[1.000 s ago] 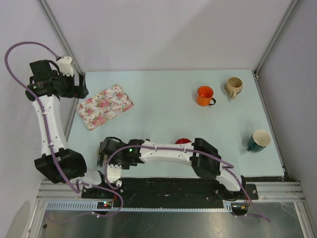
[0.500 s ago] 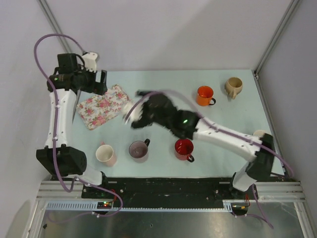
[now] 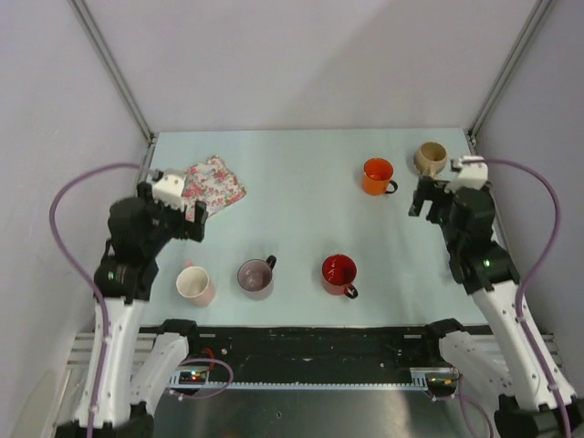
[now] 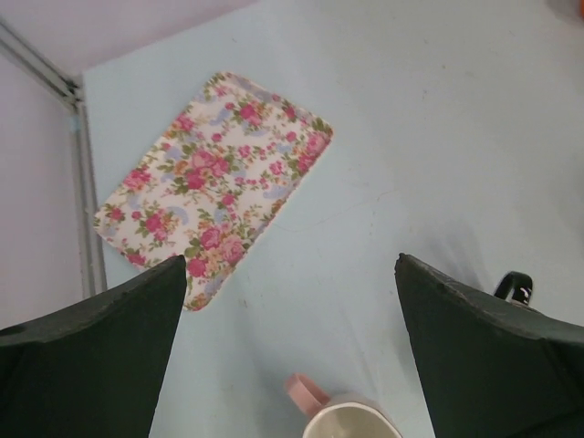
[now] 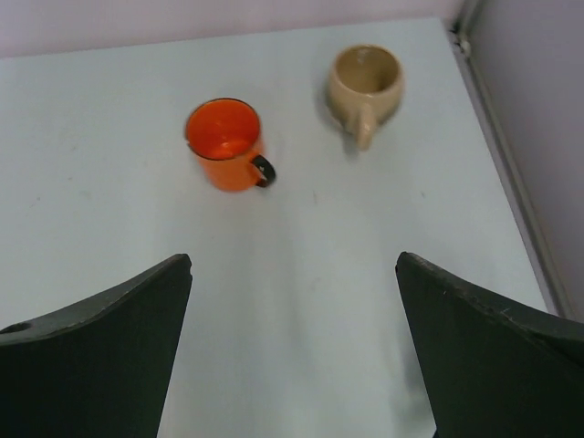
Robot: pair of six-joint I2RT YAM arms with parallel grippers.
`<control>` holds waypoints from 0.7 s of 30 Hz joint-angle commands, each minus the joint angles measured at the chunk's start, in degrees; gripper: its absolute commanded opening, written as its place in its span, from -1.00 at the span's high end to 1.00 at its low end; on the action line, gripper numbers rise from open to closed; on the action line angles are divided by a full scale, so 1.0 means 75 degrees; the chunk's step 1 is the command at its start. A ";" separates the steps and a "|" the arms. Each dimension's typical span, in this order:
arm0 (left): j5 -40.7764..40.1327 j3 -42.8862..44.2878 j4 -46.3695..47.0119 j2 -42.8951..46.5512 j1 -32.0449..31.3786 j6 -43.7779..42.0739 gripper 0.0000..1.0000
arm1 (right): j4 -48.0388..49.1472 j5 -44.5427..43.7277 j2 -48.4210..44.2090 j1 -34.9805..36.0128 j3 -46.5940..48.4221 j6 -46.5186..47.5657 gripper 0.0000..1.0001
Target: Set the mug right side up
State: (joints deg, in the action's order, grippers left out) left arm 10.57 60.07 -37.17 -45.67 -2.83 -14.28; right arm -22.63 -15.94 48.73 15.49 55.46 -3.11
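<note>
Every mug in view stands with its mouth up. A pink mug (image 3: 193, 285) (image 4: 351, 422), a purple mug (image 3: 255, 276) and a red mug (image 3: 338, 272) line the front. An orange mug (image 3: 377, 175) (image 5: 224, 144) and a beige mug (image 3: 430, 158) (image 5: 366, 84) stand at the back right. My left gripper (image 3: 187, 219) (image 4: 290, 260) hangs open above the table, just behind the pink mug. My right gripper (image 3: 431, 201) (image 5: 294, 258) is open too, over bare table in front of the orange and beige mugs. Neither holds anything.
A floral cloth (image 3: 214, 182) (image 4: 214, 173) lies at the back left, close to the left gripper. Metal frame posts stand at the back corners (image 3: 470, 137). The purple mug's dark handle (image 4: 516, 287) peeks past the left gripper's right finger.
The right arm swung from the front left across the table to the right side, uncovering the pink and purple mugs. The left arm came down from the back left corner toward the pink mug.
</note>
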 commanded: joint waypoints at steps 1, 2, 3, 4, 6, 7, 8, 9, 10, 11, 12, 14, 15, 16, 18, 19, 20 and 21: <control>-0.0796 -0.1691 0.1753 0.1561 0.0005 0.0573 -0.99 | 0.0014 -0.1230 -0.1349 -0.0240 -0.1069 -0.0896 -0.99; -0.0892 -0.2049 0.2171 0.1968 0.0004 0.0676 -0.99 | -0.0037 -0.1655 -0.1615 -0.0250 -0.1308 -0.1143 -0.99; -0.0986 -0.2452 0.2467 0.2247 0.0003 0.0787 -0.99 | -0.0168 -0.1968 -0.1923 -0.0255 -0.1580 -0.1331 -0.99; -0.1063 -0.2840 0.2768 0.2522 0.0009 0.0836 -0.99 | -0.0309 -0.2177 -0.2171 -0.0252 -0.1775 -0.1553 -0.99; -0.1422 -0.3331 0.3161 0.2816 0.0007 0.0993 -0.99 | -0.0495 -0.2295 -0.2644 -0.0205 -0.2146 -0.1949 -0.99; -0.1597 -0.3479 0.3332 0.2882 0.0005 0.1079 -0.99 | -0.0479 -0.2241 -0.2848 -0.0174 -0.2286 -0.2056 -0.99; -0.1714 -0.3623 0.3452 0.2927 0.0004 0.1164 -0.99 | -0.0459 -0.2214 -0.3003 -0.0129 -0.2426 -0.2221 -0.99; -0.1814 -0.3731 0.3624 0.2956 0.0009 0.1235 -0.99 | -0.0473 -0.2276 -0.3133 -0.0095 -0.2532 -0.2409 -0.99; -0.1875 -0.3860 0.3768 0.3005 0.0006 0.1336 -0.99 | -0.0526 -0.2442 -0.3210 -0.0060 -0.2649 -0.2696 -0.99; -0.1917 -0.3966 0.3934 0.3059 0.0010 0.1415 -0.99 | -0.0571 -0.2566 -0.3248 -0.0031 -0.2737 -0.2898 -0.99; -0.1927 -0.4072 0.4041 0.3144 0.0018 0.1490 -0.99 | -0.0605 -0.2675 -0.3267 -0.0005 -0.2845 -0.3040 -0.99; -0.1872 -0.4248 0.4162 0.3296 0.0015 0.1593 -0.99 | -0.0612 -0.2751 -0.3258 0.0088 -0.3029 -0.3077 -0.99; -0.1858 -0.4330 0.4219 0.3363 0.0015 0.1626 -0.99 | -0.0584 -0.2750 -0.3266 0.0172 -0.3103 -0.3006 -0.99; -0.1850 -0.4447 0.4265 0.3449 0.0008 0.1665 -0.99 | -0.0541 -0.2750 -0.3282 0.0255 -0.3180 -0.2878 -0.99; -0.1965 -0.4623 0.4367 0.3578 0.0013 0.1766 -0.99 | -0.0462 -0.2743 -0.3370 0.0452 -0.3291 -0.2646 -0.99; -0.1992 -0.4688 0.4409 0.3632 0.0019 0.1782 -0.99 | -0.0439 -0.2758 -0.3428 0.0553 -0.3328 -0.2598 -0.99; -0.2005 -0.4778 0.4454 0.3671 0.0017 0.1797 -0.99 | -0.0416 -0.2783 -0.3510 0.0633 -0.3375 -0.2562 -0.99; -0.2000 -0.4859 0.4506 0.3703 0.0021 0.1821 -0.99 | -0.0404 -0.2866 -0.3562 0.0737 -0.3416 -0.2556 -0.99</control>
State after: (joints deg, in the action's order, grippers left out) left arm -2.70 25.52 -8.40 -19.07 -2.83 -2.96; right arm -27.53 -34.24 24.05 18.76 30.35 -22.37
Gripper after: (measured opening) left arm 0.996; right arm 0.993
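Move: No mug is left for my hands to turn. The pink mug, the last one handled, stands about 8 cm behind my left hand, 2 cm left and 24 cm below; the grey mug is 7 cm back, 13 cm right, the floral mat 23 cm ahead, 7 cm left. From my right hand the pink mug is 12 cm back and 56 cm left, the green mug 4 cm back, 15 cm right, the orange mug 22 cm ahead, 7 cm left. I settle both empty, wide-open hands back towards rest, touching nothing. My right hand sinks about 10 cm while drawing back and somewhat right, nearing the green mug and turning some 20 degrees clockwise, left side rising slightly. My left hand sinks about 6 cm and lifts 1 cm again, easing left as its fingers swing counter-clockwise and tip up to nearly level. ##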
